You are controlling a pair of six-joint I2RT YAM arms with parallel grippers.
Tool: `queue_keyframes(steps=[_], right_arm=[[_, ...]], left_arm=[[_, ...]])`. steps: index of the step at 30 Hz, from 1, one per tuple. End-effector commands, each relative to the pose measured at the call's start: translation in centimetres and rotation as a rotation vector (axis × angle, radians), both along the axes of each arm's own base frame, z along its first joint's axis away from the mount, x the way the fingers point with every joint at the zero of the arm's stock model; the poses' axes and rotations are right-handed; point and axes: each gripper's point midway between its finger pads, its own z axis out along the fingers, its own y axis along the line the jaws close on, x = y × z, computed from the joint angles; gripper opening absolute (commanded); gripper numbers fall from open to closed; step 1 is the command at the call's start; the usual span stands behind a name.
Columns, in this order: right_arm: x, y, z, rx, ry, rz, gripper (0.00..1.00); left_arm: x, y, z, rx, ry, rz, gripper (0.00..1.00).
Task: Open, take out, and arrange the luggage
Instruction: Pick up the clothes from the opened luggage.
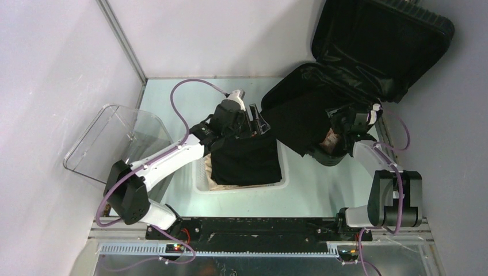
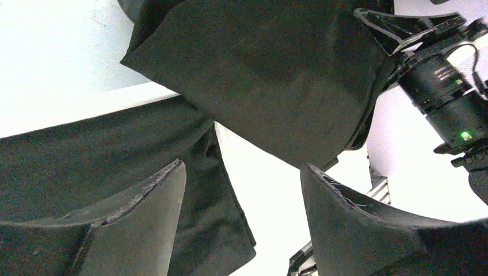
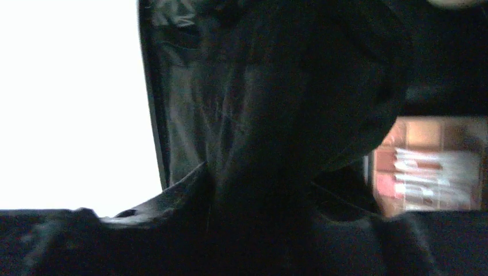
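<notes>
The luggage (image 1: 380, 43), a black hard-shell suitcase, lies open at the back right with its lid raised. Its lining (image 3: 184, 109) fills the middle of the right wrist view. A black garment (image 1: 293, 123) hangs from its base over the near rim. My right gripper (image 1: 340, 123) is inside the base. Dark cloth (image 3: 288, 86) fills the gap between its fingers (image 3: 184, 187), and it is too dark to see whether they press on it. My left gripper (image 1: 253, 122) hovers over the white basket (image 1: 241, 187). It stands open (image 2: 241, 167), gripping nothing, with black cloth (image 2: 259, 75) beyond it.
Another black folded garment (image 1: 247, 158) covers the basket. A clear plastic bin (image 1: 115, 141) sits tilted at the left wall. A pinkish packet (image 3: 429, 164) lies in the suitcase beside my right gripper. Walls close in the left and back.
</notes>
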Motion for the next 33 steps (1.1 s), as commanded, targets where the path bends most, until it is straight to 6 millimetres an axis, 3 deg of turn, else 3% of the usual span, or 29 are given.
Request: queue_keyframes(steps=[1,2,4,6,10,15,23,26,30,33], right_arm=[[3.1,0.1,6.9,-0.216,-0.328,0.155,0.37],[3.3,-0.3,7.1,-0.258,-0.351,0.179,0.22],[3.6,-0.3,8.7,-0.311,-0.428,0.228,0.06],[3.7,0.2,10.7,-0.397,-0.508,0.294,0.00],[3.3,2.2,15.0,-0.564,-0.659,0.508,0.00],[1.2,5.3,20.3,-0.734,-0.897,0.769,0.00],[-2.9,8.4,24.4,-0.860,-1.148,1.042,0.00],[-5.0,10.0,25.8,-0.867,-1.227,1.177,0.00],[-8.4,11.9,27.6,-0.831,-1.299,1.354,0.00],[-10.6,12.9,28.6,-0.792,-1.334,1.476,0.00]], left_arm=[[0.2,0.6,2.9,-0.035,-0.095,-0.026,0.78],[0.3,0.8,2.9,-0.032,-0.101,-0.025,0.78],[0.5,1.3,3.3,-0.026,-0.115,-0.020,0.78],[0.6,1.7,4.1,-0.024,-0.135,-0.025,0.78],[1.0,3.4,6.0,0.009,-0.198,-0.008,0.77],[1.6,6.1,8.7,0.080,-0.290,0.004,0.77],[2.4,9.9,13.4,0.163,-0.424,-0.047,0.78],[2.3,10.4,15.2,0.140,-0.461,-0.096,0.78],[1.4,10.3,16.6,0.082,-0.474,-0.227,0.77],[0.7,11.5,16.6,0.122,-0.455,-0.253,0.77]])
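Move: The black clothes lie across the opened luggage, their middle some 14 cm to the right hand's left, level with it ahead and about 4 cm below; their right end is already between its open fingers. The snack box is about 10 cm back and 4 cm left, 8 cm down, and the white basket some 38 cm left and 17 cm back, 10 cm down. From the left hand the clothes' middle is about 14 cm right, 1 cm ahead and 12 cm below. Right fingers close on the clothes and lift about 24 cm, swinging left; the open left hand withdraws up-left. ##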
